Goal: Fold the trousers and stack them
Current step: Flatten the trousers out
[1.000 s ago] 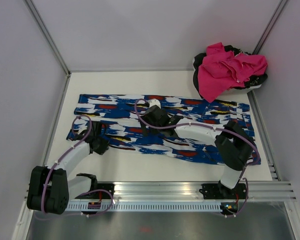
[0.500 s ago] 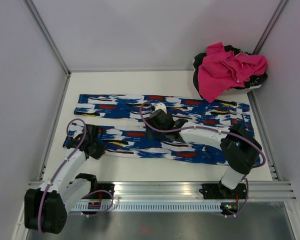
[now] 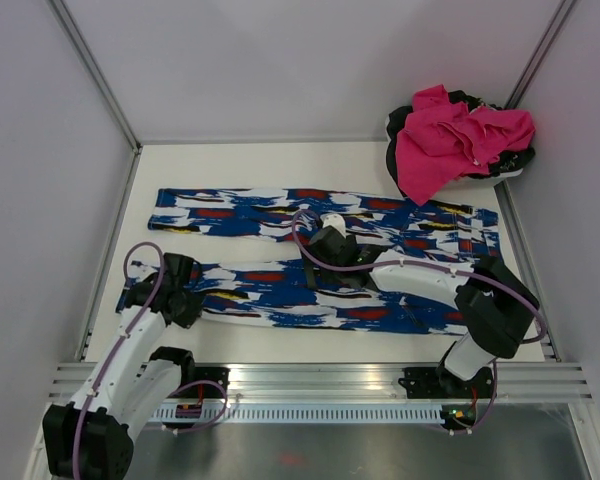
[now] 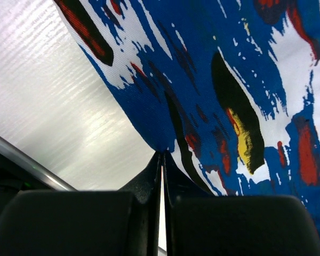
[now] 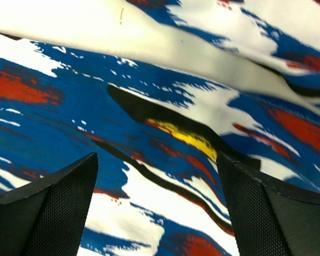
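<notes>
The trousers [image 3: 280, 212] lie flat across the table, blue with white, red, black and yellow blotches, both legs running left and the waist at the right. My left gripper [image 3: 185, 302] is at the left end of the near leg. In the left wrist view it [image 4: 162, 156] is shut on a pinched edge of the trousers [image 4: 213, 69], lifted off the white table. My right gripper [image 3: 348, 278] hovers over the middle of the near leg. It [image 5: 157, 160] stands open, with the trousers [image 5: 149, 106] below and nothing between its fingers.
A pink garment [image 3: 455, 135] is heaped on a black object [image 3: 394, 125] at the back right corner. Grey walls close in the left, right and back sides. An aluminium rail [image 3: 380, 380] runs along the near edge.
My left gripper has drawn the near leg's end leftward and toward the near edge, stretching the leg out. My right gripper has shifted rightward and nearer over the fabric, still open.
</notes>
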Robot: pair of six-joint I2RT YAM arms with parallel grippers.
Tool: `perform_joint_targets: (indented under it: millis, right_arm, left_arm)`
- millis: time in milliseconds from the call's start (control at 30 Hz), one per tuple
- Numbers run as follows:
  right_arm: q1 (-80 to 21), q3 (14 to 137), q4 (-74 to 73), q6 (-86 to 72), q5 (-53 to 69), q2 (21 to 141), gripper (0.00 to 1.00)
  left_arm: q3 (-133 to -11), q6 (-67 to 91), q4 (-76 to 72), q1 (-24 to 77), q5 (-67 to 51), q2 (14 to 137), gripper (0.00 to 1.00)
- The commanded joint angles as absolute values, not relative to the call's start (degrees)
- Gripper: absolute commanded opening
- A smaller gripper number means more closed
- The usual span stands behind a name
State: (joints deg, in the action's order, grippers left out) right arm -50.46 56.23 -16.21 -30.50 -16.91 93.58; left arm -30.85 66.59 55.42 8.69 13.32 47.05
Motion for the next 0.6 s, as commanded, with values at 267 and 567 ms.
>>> perform_joint_targets:
  millis: [267, 567]
  right_arm:
    - [-50.4, 42.1, -21.6, -38.8, -18.0, 82.8, 0.98]
    - [-50.6, 34.5, -21.0, -41.6, -14.7, 80.2, 0.98]
  left_arm:
    - [-40.3, 68.4, 62.4, 8.3, 24.9, 46.5, 0.02]
    - [-38.4, 60.3, 57.1, 8.3, 17.9, 41.3, 0.44]
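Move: The right hand's next spot on the near trouser leg lies about 7 cm back, 7 cm to its right and 5 cm below. The far trouser leg is roughly 16 cm ahead, straight out and equally low. The left hand already pinches the near leg's front edge; that leg's hem lies some 14 cm to its left, 7 cm ahead and 5 cm below, the far leg's hem about 26 cm ahead and 5 cm left. Open right hand sweeps 10 cm back-right, sinking to the near leg; left lifts about 5 cm, then opens. ##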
